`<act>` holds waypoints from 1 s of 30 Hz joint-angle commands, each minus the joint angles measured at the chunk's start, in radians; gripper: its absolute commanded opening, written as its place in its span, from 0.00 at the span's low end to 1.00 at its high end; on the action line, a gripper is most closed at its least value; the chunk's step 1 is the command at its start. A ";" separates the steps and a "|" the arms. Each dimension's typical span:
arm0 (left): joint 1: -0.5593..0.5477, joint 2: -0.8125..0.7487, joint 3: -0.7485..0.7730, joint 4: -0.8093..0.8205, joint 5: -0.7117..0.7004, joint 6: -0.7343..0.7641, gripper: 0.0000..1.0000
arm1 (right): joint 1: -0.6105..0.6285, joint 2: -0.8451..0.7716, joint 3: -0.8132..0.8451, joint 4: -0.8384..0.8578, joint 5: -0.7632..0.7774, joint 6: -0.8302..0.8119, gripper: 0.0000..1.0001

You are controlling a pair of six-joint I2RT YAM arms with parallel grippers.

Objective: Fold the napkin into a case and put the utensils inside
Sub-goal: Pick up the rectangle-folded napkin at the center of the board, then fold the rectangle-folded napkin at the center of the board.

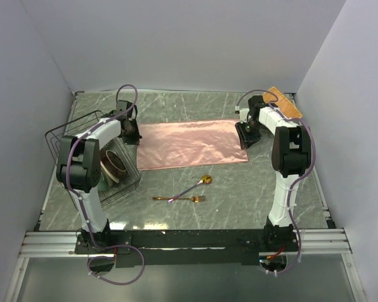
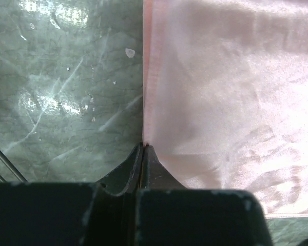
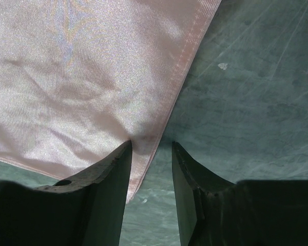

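The salmon-pink napkin (image 1: 192,143) lies flat as a wide rectangle on the green marble table. My left gripper (image 1: 133,135) is at the napkin's left edge. In the left wrist view its jaws (image 2: 143,146) are shut, pinching the hem of the napkin (image 2: 220,102). My right gripper (image 1: 246,139) is at the right edge. It (image 3: 151,146) stands open astride the hem of the napkin (image 3: 82,77), near a corner. The gold spoon (image 1: 198,184) and gold fork (image 1: 179,199) lie crossed on the table nearer than the cloth.
A black wire rack (image 1: 63,132) with bowls (image 1: 115,165) stands at the left, close beside my left arm. An orange-tan woven mat (image 1: 285,102) lies at the back right corner. White walls close in the table on three sides.
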 commanded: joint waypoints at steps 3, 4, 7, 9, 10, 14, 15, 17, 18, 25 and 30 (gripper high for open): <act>0.002 -0.025 0.072 -0.048 0.030 0.010 0.01 | 0.002 -0.051 0.036 -0.001 -0.007 0.012 0.45; 0.000 -0.023 0.097 -0.055 0.041 0.008 0.01 | 0.002 -0.051 0.036 -0.003 -0.005 0.012 0.45; -0.018 -0.023 0.149 -0.078 0.095 0.022 0.01 | 0.002 -0.053 0.039 -0.004 -0.002 0.012 0.45; -0.044 -0.014 0.184 -0.091 0.135 0.033 0.01 | 0.002 -0.051 0.042 -0.007 -0.002 0.015 0.46; -0.054 -0.013 0.194 -0.091 0.153 0.034 0.01 | 0.002 -0.050 0.047 -0.007 -0.002 0.016 0.46; -0.118 0.006 0.232 -0.075 0.208 0.045 0.01 | 0.002 -0.040 0.064 -0.013 0.001 0.027 0.47; -0.129 0.019 0.252 -0.068 0.216 0.043 0.01 | 0.001 -0.040 0.065 -0.018 0.000 0.028 0.47; -0.161 0.039 0.273 -0.059 0.260 0.037 0.01 | 0.002 -0.039 0.071 -0.020 0.000 0.030 0.48; -0.172 0.064 0.302 -0.056 0.271 0.027 0.01 | 0.001 -0.039 0.073 -0.021 -0.002 0.028 0.48; -0.285 0.202 0.439 -0.015 0.354 -0.010 0.01 | -0.011 -0.037 0.093 -0.039 -0.020 0.030 0.48; -0.345 0.315 0.534 0.037 0.380 -0.061 0.01 | -0.018 -0.034 0.114 -0.058 -0.025 0.024 0.49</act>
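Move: The folded napkin's middle lies some 24 cm to the right of the left hand, about 2 cm back and 3 cm lower; that hand already pinches the left hem. The spoon lies about 22 cm right and 21 cm back of the left hand, the fork some 19 cm right and 25 cm back, and the dish rack's middle about 19 cm left and 10 cm back. From the right hand, the napkin's middle is roughly 23 cm left, level fore and aft and about 1 cm below. The napkin's left hem, kept pinched in the left hand's shut fingers, is lifted about 7 cm and swung some 20 cm to the right over the cloth, then starts down towards its middle. On the way the left wrist turns about 25 degrees clockwise and tips its left side down. The right hand stays half open at the right edge, merely rising a little. ##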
